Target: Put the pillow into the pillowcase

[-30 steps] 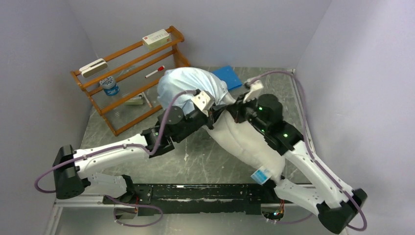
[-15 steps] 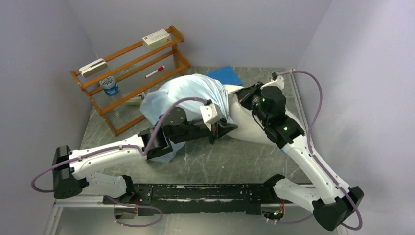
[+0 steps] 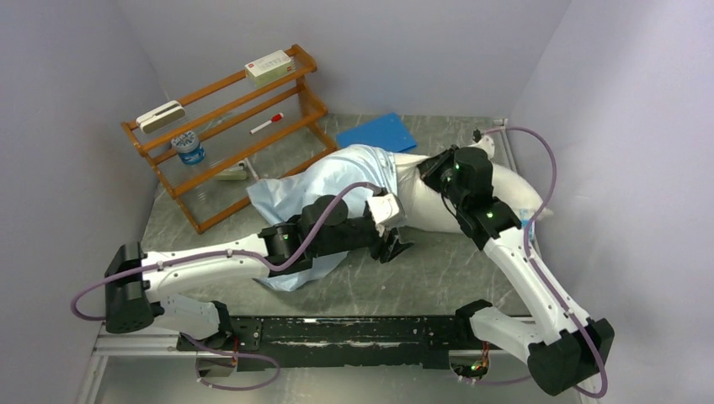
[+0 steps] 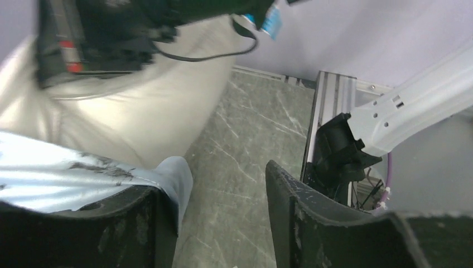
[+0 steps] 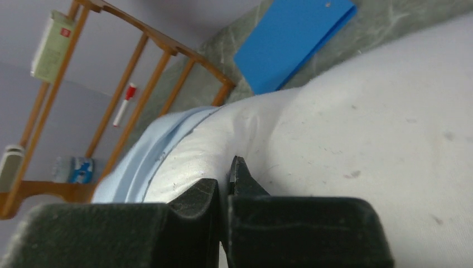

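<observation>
The white pillow [image 3: 515, 187] is held up above the table's back right, its left end inside the pale-blue pillowcase [image 3: 341, 172]. The case trails toward the front under my left arm. My left gripper [image 3: 392, 245] hovers in front of the pillow's middle. In the left wrist view the left gripper [image 4: 217, 184] is open with bare table in the gap, and pillowcase [image 4: 56, 178] fabric is draped against one finger, below the pillow [image 4: 128, 123]. My right gripper [image 3: 423, 172] holds up the pillow. In the right wrist view the right gripper [image 5: 224, 176] is shut, pinching the pillow [image 5: 379, 128] cover beside the pillowcase [image 5: 145, 162] hem.
A wooden rack [image 3: 227, 126] stands at the back left with boxes, a red marker [image 3: 267, 123] and a blue-white tub [image 3: 189, 147]. A flat bright-blue sheet [image 3: 377, 132] lies behind the pillow. Walls close in on the left, back and right.
The pillow and case went from a raised bundle to stretched out sideways, still held up, shifted right. My left gripper opened, letting go of the pillowcase, and moved forward. The right arm swung back and right.
</observation>
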You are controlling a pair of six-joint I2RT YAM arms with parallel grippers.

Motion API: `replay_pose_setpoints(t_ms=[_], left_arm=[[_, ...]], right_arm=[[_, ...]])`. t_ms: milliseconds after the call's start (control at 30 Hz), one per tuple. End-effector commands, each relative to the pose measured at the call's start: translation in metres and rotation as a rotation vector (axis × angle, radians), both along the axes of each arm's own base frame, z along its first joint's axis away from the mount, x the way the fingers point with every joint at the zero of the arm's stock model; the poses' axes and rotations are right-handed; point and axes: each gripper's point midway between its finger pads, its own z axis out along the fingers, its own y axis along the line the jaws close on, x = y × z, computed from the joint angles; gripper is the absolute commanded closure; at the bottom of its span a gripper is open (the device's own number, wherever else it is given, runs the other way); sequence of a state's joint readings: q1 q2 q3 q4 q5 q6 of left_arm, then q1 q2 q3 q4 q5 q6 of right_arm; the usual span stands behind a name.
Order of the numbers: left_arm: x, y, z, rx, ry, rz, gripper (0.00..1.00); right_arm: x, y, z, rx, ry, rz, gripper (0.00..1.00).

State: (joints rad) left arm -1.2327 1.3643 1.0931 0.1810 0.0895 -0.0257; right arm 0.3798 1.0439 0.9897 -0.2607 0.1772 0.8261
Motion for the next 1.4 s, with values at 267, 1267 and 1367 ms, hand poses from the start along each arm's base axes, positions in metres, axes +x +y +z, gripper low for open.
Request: replay_pose_setpoints(t_ms=[267,1267,1367], left_arm=[[0.036,0.114,0.036,0.060,0.193,0.517,0.38],[0.129,0.096,-0.008,0.323,0.257,0.723,0.25],[0.137,0.081,-0.027,0.364,0.262,0.720,0.24]], right_arm=[[-0.046,0.008,0.053,-0.317,-0.623,0.283,1.00],[-0.020,0.012,-0.026,-0.367,0.010,0.380,0.04],[-0.024,0.010,-0.048,-0.323,0.071,0.358,0.04]])
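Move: The middle of the pillowcase's mouth, round the pillow's left end, lies about 15 cm ahead of the just-opened left hand, nearly straight out and 5 cm lower; its near hem still rests against a finger. From the right hand, which grips the pillow, that mouth is 7 cm back, 6 cm left and 5 cm down; the pillow's exposed middle lies 6 cm back and 15 cm right, the blue folder 16 cm ahead and 10 cm left. Right pulls back 8 cm, releases pillow, returns forward; open left sweeps 15 cm left, then forward over pillowcase. ##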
